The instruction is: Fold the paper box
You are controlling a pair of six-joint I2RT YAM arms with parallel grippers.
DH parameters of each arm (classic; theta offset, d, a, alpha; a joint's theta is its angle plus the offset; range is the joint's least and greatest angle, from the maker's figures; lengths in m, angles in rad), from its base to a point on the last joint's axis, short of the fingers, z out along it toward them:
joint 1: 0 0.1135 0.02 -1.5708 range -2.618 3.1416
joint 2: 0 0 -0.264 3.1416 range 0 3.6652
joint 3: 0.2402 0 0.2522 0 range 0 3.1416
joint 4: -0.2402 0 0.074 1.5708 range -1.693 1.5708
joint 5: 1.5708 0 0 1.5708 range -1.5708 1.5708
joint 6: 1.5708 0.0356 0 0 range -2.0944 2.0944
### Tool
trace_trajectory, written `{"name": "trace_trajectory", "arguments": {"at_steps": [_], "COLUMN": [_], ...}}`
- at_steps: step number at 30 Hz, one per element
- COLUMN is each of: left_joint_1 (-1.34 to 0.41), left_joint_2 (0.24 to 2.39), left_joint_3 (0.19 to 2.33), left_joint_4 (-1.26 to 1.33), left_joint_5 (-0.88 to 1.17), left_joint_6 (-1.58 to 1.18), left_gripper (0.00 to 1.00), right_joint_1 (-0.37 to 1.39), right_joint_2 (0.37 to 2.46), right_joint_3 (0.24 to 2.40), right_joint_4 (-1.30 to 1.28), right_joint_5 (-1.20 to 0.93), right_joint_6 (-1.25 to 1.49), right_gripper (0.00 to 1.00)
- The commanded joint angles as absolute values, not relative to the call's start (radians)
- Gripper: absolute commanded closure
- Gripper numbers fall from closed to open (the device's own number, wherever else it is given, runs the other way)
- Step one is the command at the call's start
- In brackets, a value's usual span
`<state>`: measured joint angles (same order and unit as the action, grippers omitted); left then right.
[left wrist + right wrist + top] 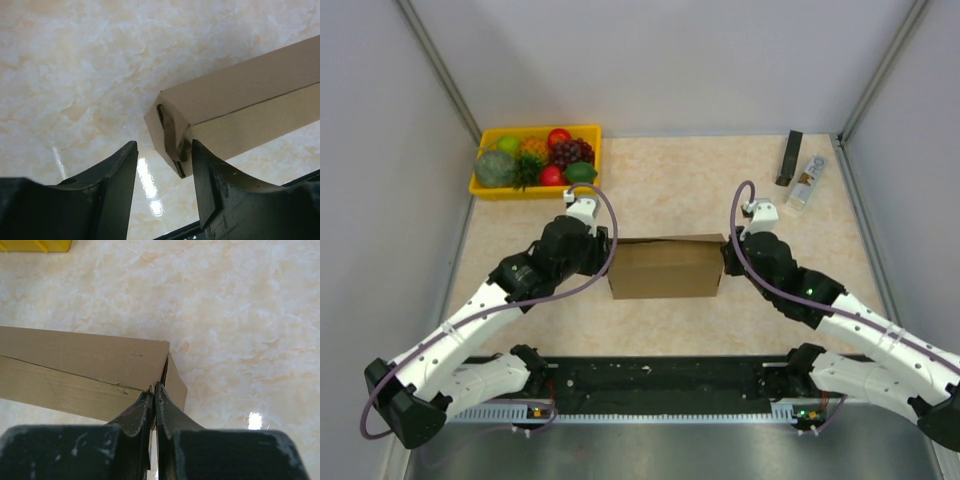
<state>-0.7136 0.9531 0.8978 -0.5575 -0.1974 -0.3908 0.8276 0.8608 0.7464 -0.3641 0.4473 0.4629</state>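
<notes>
The paper box (665, 268) stands closed up as a brown cardboard block in the middle of the table. My left gripper (603, 245) is at its left end and open. In the left wrist view the box's left end (170, 135), with a tucked side flap, lies just beyond the gripper (164, 145), and nothing is between the fingers. My right gripper (725, 255) is at the box's right end. In the right wrist view the gripper (155, 387) is shut, its tips touching the corner where the end flap meets the top of the box (80, 360).
A yellow tray (535, 193) of fruit sits at the back left; its corner (35, 245) shows in the right wrist view. A black bar (790, 158) and a small clear bottle (806, 182) lie at the back right. A black strip (660, 375) runs along the near edge.
</notes>
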Motion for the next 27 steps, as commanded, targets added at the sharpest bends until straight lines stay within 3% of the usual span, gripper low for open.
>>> {"name": "trace_trajectory", "arguments": {"at_steps": [1, 8, 20, 27], "left_joint_1": [-0.669, -0.667, -0.692, -0.73], "left_joint_2": [0.982, 1.017, 1.094, 1.135], "left_joint_3": [1.002, 1.051, 1.107, 1.15], "left_joint_4": [-0.695, -0.677, -0.745, -0.761], "left_joint_5": [-0.167, -0.106, -0.115, -0.166], "left_joint_6": [-0.344, -0.299, -0.302, -0.279], "left_gripper": [0.48, 0.58, 0.64, 0.79], "right_joint_1": [0.847, 0.847, 0.847, 0.848], "right_joint_2": [0.884, 0.885, 0.896, 0.894], "right_joint_3": [0.749, 0.752, 0.759, 0.758], "right_joint_4": [-0.408, -0.408, -0.408, -0.408], "right_joint_5": [0.385, 0.382, 0.368, 0.361], "right_joint_6": [0.456, 0.454, 0.466, 0.471], "right_gripper": [1.0, 1.0, 1.0, 1.0]}}
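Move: The box's curled left end flap sits almost between the left hand's parted fingers, about 1 cm ahead, 1 cm to the right and 1 cm below. From that hand, the middle of the box is some 12 cm right, 1 cm back and 5 cm lower, and the fruit basket about 22 cm ahead, 13 cm left and 7 cm lower. The right hand already holds the box's right end at its fingers; from it the left flap lies roughly 23 cm left, level fore and aft and 1 cm lower. The box's left end flap is closed in on by the left hand, which shifts about 1 cm left and up, then comes back right and down to nearly where it began. Its wrist meanwhile rolls left side up and tips down, some 10 degrees in all, and the fingers narrow from half open to a quarter, bringing the flap between the tips. The right hand stays in place, keeping its shut grip on the right end. ##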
